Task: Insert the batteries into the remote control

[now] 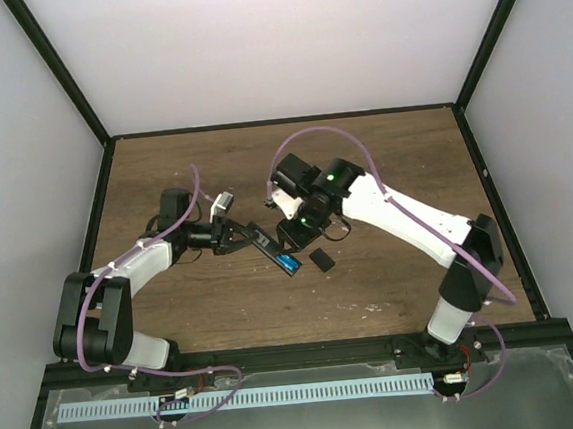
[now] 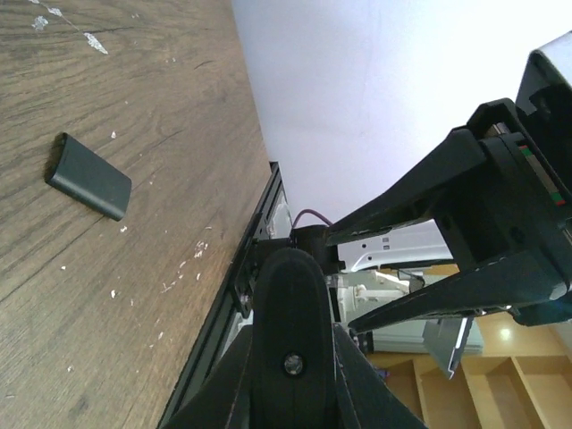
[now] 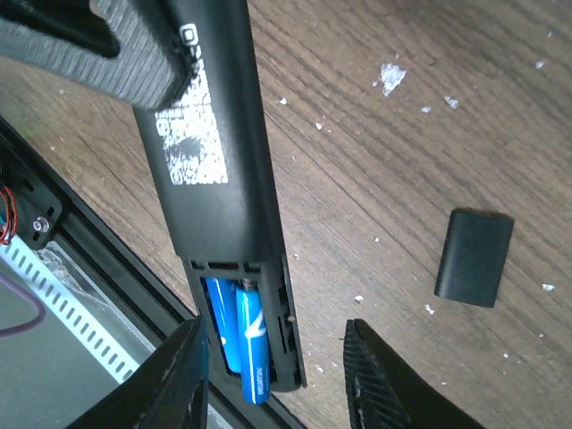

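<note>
My left gripper (image 1: 230, 234) is shut on the remote control (image 1: 267, 244) and holds it above the table, its open recess facing up. In the left wrist view the remote (image 2: 288, 295) shows end-on between my left gripper's (image 2: 290, 362) jaws. Two blue batteries lie side by side in the recess: one (image 3: 214, 322) sits deep, the other (image 3: 252, 353) pokes past the remote's (image 3: 214, 170) end. My right gripper (image 3: 273, 357) stands open, a finger on each side of that end and touching neither battery. From above it (image 1: 296, 236) hovers over the batteries (image 1: 290, 263).
A small black battery cover (image 1: 322, 261) lies flat on the wooden table right of the remote, also in the wrist views as a dark cover (image 3: 475, 257) (image 2: 88, 176). The table's black front rail (image 3: 107, 259) runs well in front of the remote's end.
</note>
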Motion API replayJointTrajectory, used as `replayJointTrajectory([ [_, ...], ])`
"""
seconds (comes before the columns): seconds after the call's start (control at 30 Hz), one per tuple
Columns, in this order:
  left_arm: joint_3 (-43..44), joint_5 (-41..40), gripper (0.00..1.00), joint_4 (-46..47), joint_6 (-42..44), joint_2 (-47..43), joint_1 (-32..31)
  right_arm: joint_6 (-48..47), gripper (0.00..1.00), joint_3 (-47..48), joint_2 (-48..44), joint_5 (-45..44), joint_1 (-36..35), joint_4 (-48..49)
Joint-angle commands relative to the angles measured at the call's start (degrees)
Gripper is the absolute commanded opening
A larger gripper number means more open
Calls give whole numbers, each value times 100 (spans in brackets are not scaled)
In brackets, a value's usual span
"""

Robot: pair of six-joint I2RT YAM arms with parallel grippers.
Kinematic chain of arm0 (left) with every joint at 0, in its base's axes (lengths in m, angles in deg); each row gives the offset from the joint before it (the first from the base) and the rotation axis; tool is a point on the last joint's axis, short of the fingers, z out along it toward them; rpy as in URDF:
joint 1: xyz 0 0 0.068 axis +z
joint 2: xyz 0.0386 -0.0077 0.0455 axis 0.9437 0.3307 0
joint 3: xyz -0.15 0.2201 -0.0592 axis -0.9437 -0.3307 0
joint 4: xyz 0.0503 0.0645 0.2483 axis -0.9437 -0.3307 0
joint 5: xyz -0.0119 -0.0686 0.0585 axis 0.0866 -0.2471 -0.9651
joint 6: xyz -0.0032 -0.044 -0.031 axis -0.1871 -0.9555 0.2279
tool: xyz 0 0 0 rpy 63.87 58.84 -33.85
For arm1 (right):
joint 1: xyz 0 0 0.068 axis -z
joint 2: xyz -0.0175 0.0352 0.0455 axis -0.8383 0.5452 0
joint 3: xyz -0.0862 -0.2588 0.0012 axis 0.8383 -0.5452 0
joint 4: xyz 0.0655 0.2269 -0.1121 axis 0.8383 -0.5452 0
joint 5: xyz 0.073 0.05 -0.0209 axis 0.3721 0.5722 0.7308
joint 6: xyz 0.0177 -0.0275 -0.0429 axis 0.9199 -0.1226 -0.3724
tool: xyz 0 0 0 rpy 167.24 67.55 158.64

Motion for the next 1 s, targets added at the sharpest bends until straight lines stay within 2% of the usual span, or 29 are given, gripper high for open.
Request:
replayJointTrajectory([
  [0.0,193,232,0,-12,20,-42,-24,254,38,-604,-742,-151,130,1003],
  [0.1,226,267,0,45,-94,-34,-21,622,46,-1327,-1347,126,529,2008],
  [0.23,242,304,0,315,-375,-34,-21,1140,56,-2336,-2153,940,1174,3133],
  [0.47,404,372,0,795,-925,-41,-25,1863,69,-3335,-2611,1975,1408,4218],
  [0.6,487,390,0,830,-1034,-84,-24,2224,72,-3718,-2700,2379,1410,4759],
  [0.97,544,418,0,878,-1169,-137,-21,2814,72,-4125,-2646,3261,1445,5160],
])
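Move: Just under the right hand's part-open fingers, about 4 cm below and 2 cm back, lie the two blue batteries in the open bay of the remote control. The loose battery cover is on the table some 8 cm to that hand's right, 4 cm back and about 17 cm down. From the left hand, which holds the remote's other end, the batteries are about 7 cm right and 6 cm back, roughly 1 cm lower. Swinging the right hand up, forward and right away from the batteries by about 7 cm, then partway back left towards the bay, with the fingers spreading wide and turning some 40 degrees from pointing down to pointing mostly left at the remote. Meanwhile the left hand keeps its grip and lifts the remote about 3.5 cm, drifting slightly forward. ##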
